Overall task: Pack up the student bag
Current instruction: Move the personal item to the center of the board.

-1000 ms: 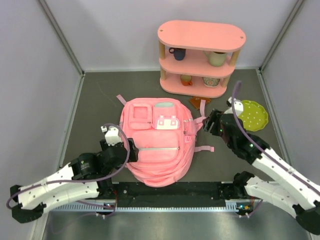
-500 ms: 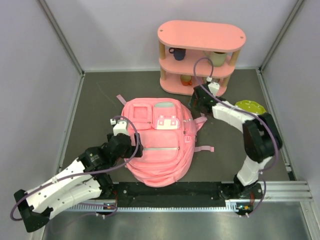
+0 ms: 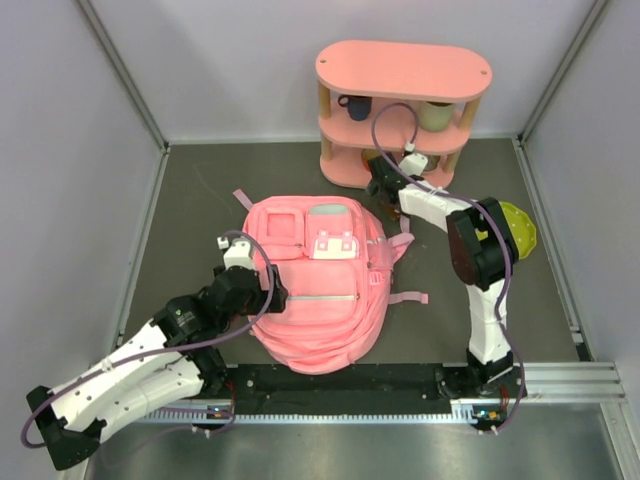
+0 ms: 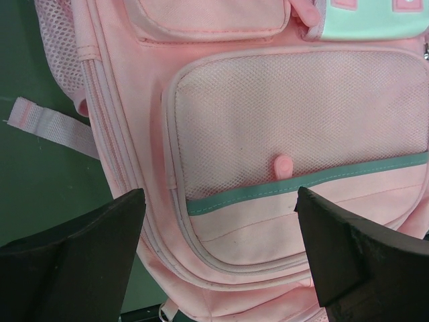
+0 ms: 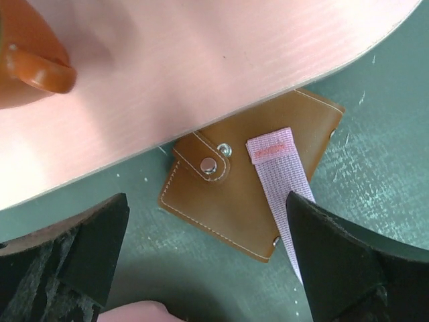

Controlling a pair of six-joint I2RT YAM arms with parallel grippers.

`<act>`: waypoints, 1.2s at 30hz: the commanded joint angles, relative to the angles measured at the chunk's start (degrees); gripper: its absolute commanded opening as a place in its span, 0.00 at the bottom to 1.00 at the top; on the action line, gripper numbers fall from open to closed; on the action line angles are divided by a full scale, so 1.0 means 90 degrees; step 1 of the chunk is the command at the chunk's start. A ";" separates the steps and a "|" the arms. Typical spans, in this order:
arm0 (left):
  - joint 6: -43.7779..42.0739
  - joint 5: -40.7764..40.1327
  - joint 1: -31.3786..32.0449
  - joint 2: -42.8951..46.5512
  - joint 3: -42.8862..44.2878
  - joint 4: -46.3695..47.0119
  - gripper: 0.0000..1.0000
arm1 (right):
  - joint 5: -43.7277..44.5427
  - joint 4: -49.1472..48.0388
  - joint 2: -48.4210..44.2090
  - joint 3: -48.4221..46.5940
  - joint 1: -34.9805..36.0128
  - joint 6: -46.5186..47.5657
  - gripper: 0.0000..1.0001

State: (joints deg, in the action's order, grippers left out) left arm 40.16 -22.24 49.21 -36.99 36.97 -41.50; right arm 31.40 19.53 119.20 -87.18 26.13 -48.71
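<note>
The student bag [image 3: 315, 290], a soft pink backpack, lies flat in the middle of the table with its front up. My left gripper [image 3: 268, 290] hovers at the bag's left side. In the left wrist view it [image 4: 218, 215] stands open above the mesh front pocket [image 4: 295, 134] and teal trim, holding nothing. My right gripper [image 3: 385, 188] reaches to the foot of the pink shelf. In the right wrist view it [image 5: 208, 221] is open over a brown leather wallet [image 5: 228, 201]. The wallet lies on the table, half under the shelf's edge. A pink bag strap [image 5: 278, 174] lies across it.
The rigid pink three-tier shelf [image 3: 400, 70] stands at the back. It holds a dark blue mug [image 3: 353, 106], a beige mug [image 3: 432, 116] and an orange mug [image 5: 27, 54]. A green dotted plate [image 3: 518, 232] lies at the right, partly behind my right arm. Grey walls close both sides.
My right arm has swung from the plate to the shelf's foot above the wallet, its jaws widening. My left gripper has edged forward along the bag's left side.
</note>
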 commanded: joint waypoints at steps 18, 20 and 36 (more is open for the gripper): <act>-0.0302 0.0215 -0.0292 -0.0011 -0.0094 0.0363 0.98 | -0.0275 0.0934 0.0487 -0.0304 -0.0130 -0.0350 0.65; -0.0293 0.0215 -0.0282 -0.0001 -0.0104 0.0353 0.98 | -0.0256 0.0965 0.0351 -0.0091 -0.0140 -0.0408 0.64; -0.0293 0.0362 -0.0321 0.0233 -0.0143 0.0245 0.99 | -0.0295 0.0955 -0.0665 0.1736 -0.0315 -0.0379 0.44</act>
State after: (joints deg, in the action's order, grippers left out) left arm 37.76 -19.70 46.63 -36.27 35.97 -40.29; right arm 29.43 21.52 114.28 -76.75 24.60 -53.49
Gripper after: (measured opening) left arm 0.985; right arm 0.448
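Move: The brown wallet lies about 4 cm to the right hand's right, level with it front to back and some 4 cm below. The bag strap crosses the wallet, its middle about 5 cm right and 3 cm back of the hand. The shelf's bottom board is about 8 cm ahead and 1 cm right, and the bag's middle some 20 cm back and 13 cm left. From the left hand, the wallet is about 26 cm ahead, 26 cm right and 13 cm lower. The right hand sinks about 3 cm, half-closes onto the wallet and strap, then drags back about 5 cm, slightly right. ##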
